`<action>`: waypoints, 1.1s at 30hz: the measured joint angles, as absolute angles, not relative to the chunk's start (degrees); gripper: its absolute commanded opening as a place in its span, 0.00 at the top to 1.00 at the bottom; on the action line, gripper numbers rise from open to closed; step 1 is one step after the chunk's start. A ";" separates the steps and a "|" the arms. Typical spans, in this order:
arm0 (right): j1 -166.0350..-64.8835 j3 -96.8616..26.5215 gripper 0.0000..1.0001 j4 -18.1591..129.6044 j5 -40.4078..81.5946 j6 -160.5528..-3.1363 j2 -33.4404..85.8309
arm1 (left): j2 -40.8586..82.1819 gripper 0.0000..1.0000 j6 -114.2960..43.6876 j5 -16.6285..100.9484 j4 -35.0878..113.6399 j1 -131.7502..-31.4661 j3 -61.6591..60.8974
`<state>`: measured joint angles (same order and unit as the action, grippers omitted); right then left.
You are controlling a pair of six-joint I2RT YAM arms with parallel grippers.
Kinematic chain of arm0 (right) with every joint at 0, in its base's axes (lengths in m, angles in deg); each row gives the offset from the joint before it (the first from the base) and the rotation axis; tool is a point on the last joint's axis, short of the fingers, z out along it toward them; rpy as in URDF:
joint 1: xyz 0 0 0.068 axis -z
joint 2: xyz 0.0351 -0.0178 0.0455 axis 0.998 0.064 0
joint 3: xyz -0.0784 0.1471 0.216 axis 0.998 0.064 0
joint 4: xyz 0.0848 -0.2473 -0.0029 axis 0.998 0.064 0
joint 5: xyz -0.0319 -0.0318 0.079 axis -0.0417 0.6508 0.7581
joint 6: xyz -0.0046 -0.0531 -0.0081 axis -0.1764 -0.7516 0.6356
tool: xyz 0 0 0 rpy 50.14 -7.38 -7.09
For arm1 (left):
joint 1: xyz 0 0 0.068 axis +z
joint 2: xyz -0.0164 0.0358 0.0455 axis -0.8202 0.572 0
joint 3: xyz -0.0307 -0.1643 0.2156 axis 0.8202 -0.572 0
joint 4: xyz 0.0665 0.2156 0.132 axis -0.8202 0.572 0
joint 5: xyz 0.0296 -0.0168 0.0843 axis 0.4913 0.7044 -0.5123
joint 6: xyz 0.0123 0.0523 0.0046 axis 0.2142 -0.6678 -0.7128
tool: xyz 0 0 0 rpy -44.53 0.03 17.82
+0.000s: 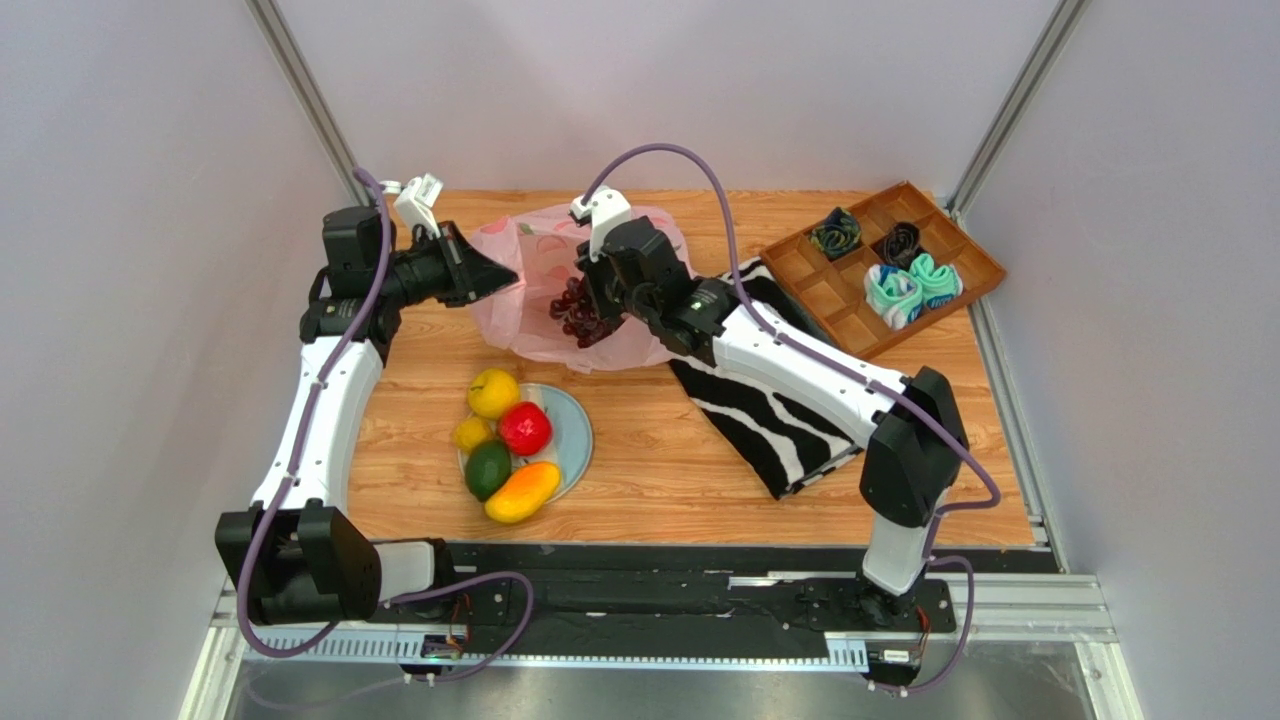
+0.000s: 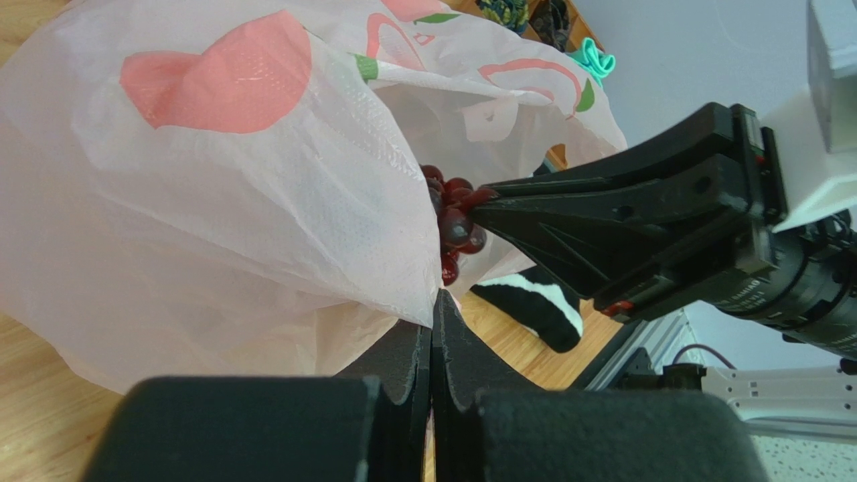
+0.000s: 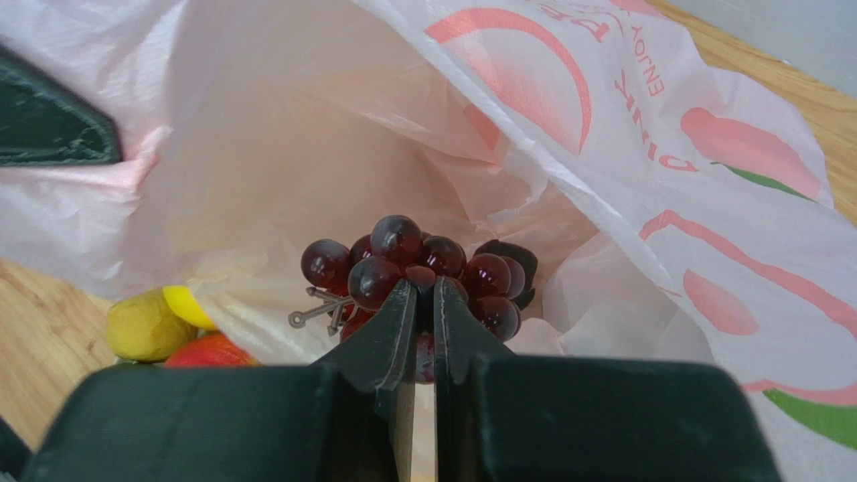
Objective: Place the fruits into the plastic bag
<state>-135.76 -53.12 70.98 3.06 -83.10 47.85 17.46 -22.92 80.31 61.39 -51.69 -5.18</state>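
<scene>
The pink plastic bag (image 1: 529,300) (image 2: 231,211) (image 3: 644,171) lies at the table's back middle, its mouth held up. My left gripper (image 1: 504,275) (image 2: 435,301) is shut on the bag's rim. My right gripper (image 1: 589,308) (image 3: 423,288) is shut on the dark purple grape bunch (image 1: 577,309) (image 2: 455,216) (image 3: 422,256), which hangs inside the bag's mouth. On a round plate (image 1: 577,428) in front sit two lemons (image 1: 492,393), a red fruit (image 1: 525,429), a green fruit (image 1: 487,470) and a mango (image 1: 523,492).
A zebra-striped cloth (image 1: 759,398) lies under the right arm. A wooden compartment tray (image 1: 800,267) with rolled cloth bundles (image 1: 902,288) stands at the back right. Grey walls close in the table on three sides.
</scene>
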 measured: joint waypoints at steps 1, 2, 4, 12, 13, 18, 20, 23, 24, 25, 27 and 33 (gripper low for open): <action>-135.76 -53.86 1.00 71.33 2.60 -83.14 48.64 | 17.46 1.00 -22.92 80.31 61.39 -51.69 -5.18; -135.76 -54.86 1.00 71.77 1.97 -83.14 49.56 | 17.48 1.00 -22.92 80.31 61.39 -51.69 -5.18; -135.76 -56.83 1.00 72.43 0.61 -83.38 51.15 | 17.48 1.00 -22.92 80.31 61.39 -51.69 -5.18; -135.74 -64.24 1.00 72.19 -3.74 -84.28 57.05 | 17.50 1.00 -22.90 80.33 61.39 -51.69 -5.18; -135.74 -64.53 1.00 72.08 -4.06 -84.28 57.56 | 17.50 1.00 -22.87 80.36 61.39 -51.69 -5.18; -135.74 -65.47 1.00 72.41 -5.18 -84.23 61.45 | 17.68 1.00 -22.85 80.38 61.39 -51.69 -5.18; -135.74 -65.51 1.00 72.49 -5.48 -84.25 63.04 | 17.70 1.00 -22.83 80.46 61.39 -51.69 -5.18; -135.74 -65.60 1.00 72.69 -5.88 -84.28 64.77 | 17.70 1.00 -22.83 80.64 61.39 -51.69 -5.20; -135.74 -66.03 0.98 73.02 -6.05 -84.28 65.43 | 17.72 1.00 -22.81 80.75 61.39 -51.69 -5.18; -135.67 -66.58 0.94 73.26 -6.10 -84.28 65.97 | 17.72 1.00 -22.81 80.77 61.39 -51.69 -5.18; -135.32 -68.77 0.86 74.18 -6.03 -84.28 67.70 | 17.72 1.00 -22.81 80.92 61.37 -51.69 -5.18; -134.06 -71.24 0.48 75.95 -4.87 -83.82 69.75 | 17.81 1.00 -22.81 81.23 61.37 -51.69 -5.18</action>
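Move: The right gripper holds the grapes at the bag's mouth; the bag's middle lies about 5 cm ahead, 1 cm left and 13 cm below it. The dark fruit already inside is some 5 cm ahead, 1 cm right and 14 cm down. On the plate side, the red fruit is roughly 18 cm back and 10 cm left, the yellow fruit 12 cm back and 15 cm left, both some 14 cm lower. From the left gripper, the bag's middle is about 4 cm ahead, 9 cm right and 16 cm down. Carry the grapes deeper into the bag with the right gripper: first nearly level, forward and slightly left about 5 cm, then down some 8 cm while easing a little farther forward, letting the wrist turn gently clockwise and its left side dip. Open the fingers partway at the bottom to let the grapes go. Keep the left gripper still, shut on the bag's rim. ##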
